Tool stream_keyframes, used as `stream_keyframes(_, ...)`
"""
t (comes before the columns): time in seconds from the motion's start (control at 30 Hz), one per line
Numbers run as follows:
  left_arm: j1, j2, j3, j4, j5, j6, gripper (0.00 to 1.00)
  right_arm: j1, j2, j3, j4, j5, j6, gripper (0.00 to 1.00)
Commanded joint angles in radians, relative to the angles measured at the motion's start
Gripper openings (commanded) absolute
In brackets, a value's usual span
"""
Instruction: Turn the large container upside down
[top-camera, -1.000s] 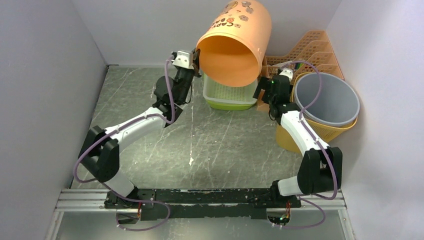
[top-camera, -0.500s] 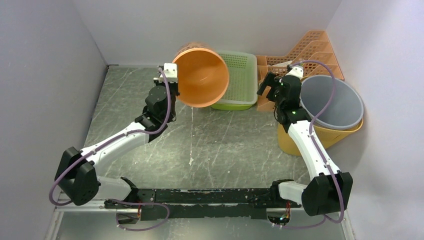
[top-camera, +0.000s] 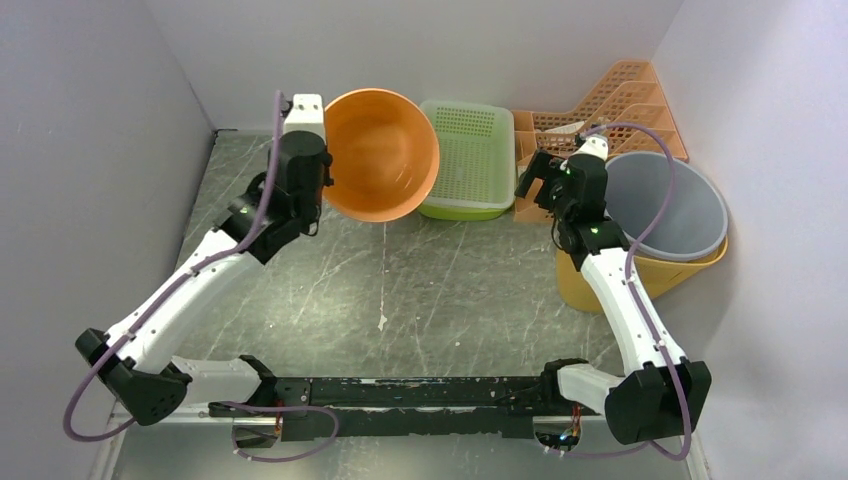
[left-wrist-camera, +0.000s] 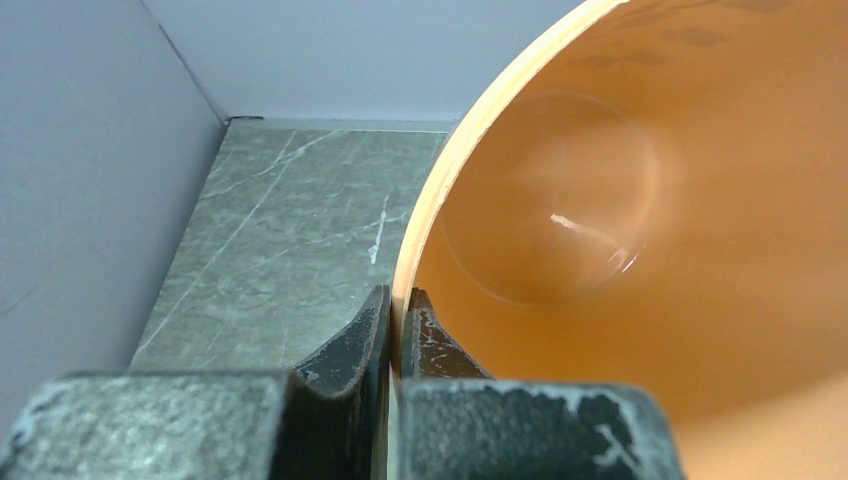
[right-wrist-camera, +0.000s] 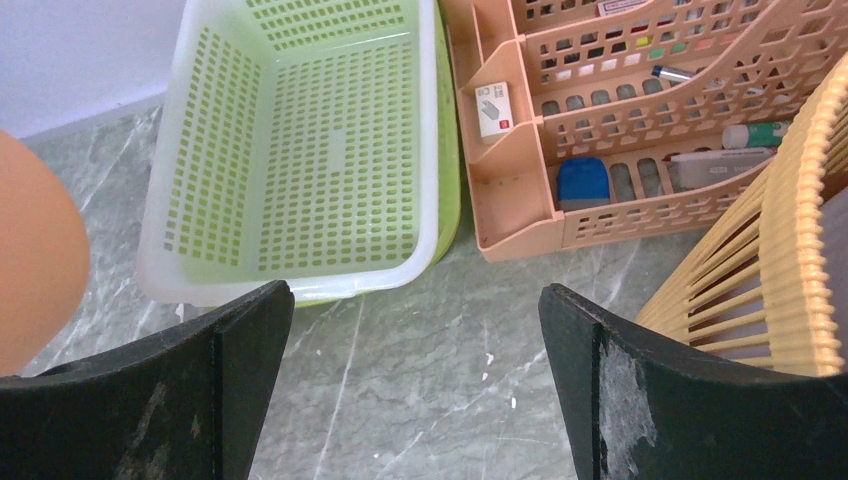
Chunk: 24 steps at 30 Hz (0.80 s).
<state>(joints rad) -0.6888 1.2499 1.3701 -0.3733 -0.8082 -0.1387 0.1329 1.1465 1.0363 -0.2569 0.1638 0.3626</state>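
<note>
The large orange container (top-camera: 382, 155) is held at the back of the table with its open mouth facing up toward the camera. My left gripper (top-camera: 324, 180) is shut on its left rim; in the left wrist view (left-wrist-camera: 399, 312) one finger is outside the wall and one inside, with the orange inside and round bottom (left-wrist-camera: 640, 240) filling the right. My right gripper (top-camera: 535, 180) is open and empty, right of the container, above the table in front of the green basket (right-wrist-camera: 310, 150). The container's edge (right-wrist-camera: 35, 260) shows at the left of the right wrist view.
A green perforated basket (top-camera: 465, 160) stands right of the container. An orange desk organiser (top-camera: 600, 110) with small items is at the back right. A grey bin (top-camera: 665, 205) sits inside a yellow slatted basket (top-camera: 640, 268) at the right. Walls close in left, back and right.
The left arm has swung the container down and to the left, rotating it from mouth tilted forward to mouth facing up. The right gripper is still open and stays back at the right.
</note>
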Motion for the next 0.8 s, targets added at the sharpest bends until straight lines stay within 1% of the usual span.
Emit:
stream_keyframes(0.0,0.003,-0.024,0.155,-0.282,0.082,-0.14,0.07,-0.006,-0.021,0.036,-0.041,-0.01,0.002,0.95)
stream_keyframes(0.1,0.007,-0.03,0.157,-0.333,0.122,-0.155,0.07,-0.006,-0.036,0.025,-0.039,-0.012,0.01,0.95)
stream_keyframes(0.23,0.026,-0.043,0.07,-0.351,0.151,-0.18,0.07,-0.004,-0.049,0.023,-0.05,-0.017,0.007,0.95)
stream_keyframes(0.3,0.046,-0.054,0.022,-0.342,0.175,-0.187,0.07,-0.004,-0.053,0.026,-0.057,-0.016,0.004,0.95)
stream_keyframes(0.47,0.089,-0.058,-0.04,-0.321,0.237,-0.187,0.07,-0.005,-0.07,0.017,-0.065,-0.007,0.001,0.95)
stream_keyframes(0.77,0.121,-0.023,-0.102,-0.294,0.252,-0.163,0.07,-0.006,-0.082,0.002,-0.071,-0.003,0.001,0.95)
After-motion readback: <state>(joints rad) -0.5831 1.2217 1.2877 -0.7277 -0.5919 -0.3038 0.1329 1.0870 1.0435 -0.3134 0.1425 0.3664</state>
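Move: My left hand still pinches the left rim of the orange container, whose mouth faces back and somewhat up; its middle lies about 9 cm ahead and 10 cm to the right, about level. Bare table lies under it, some 35 cm below my hand. The green basket sits roughly 22 cm ahead, 30 cm right and 31 cm down. From my open right hand the container is about 30 cm left, 6 cm ahead and 8 cm higher. My left hand keeps its pinch on the rim and, after drawing back with a slight rise, lowers the orange container towards the bare table left of the green basket. I end about 10 cm lower, some 3 cm farther back and a little left, my fingers tipping down about 20 degrees; the descent eases to a stop near the end. ##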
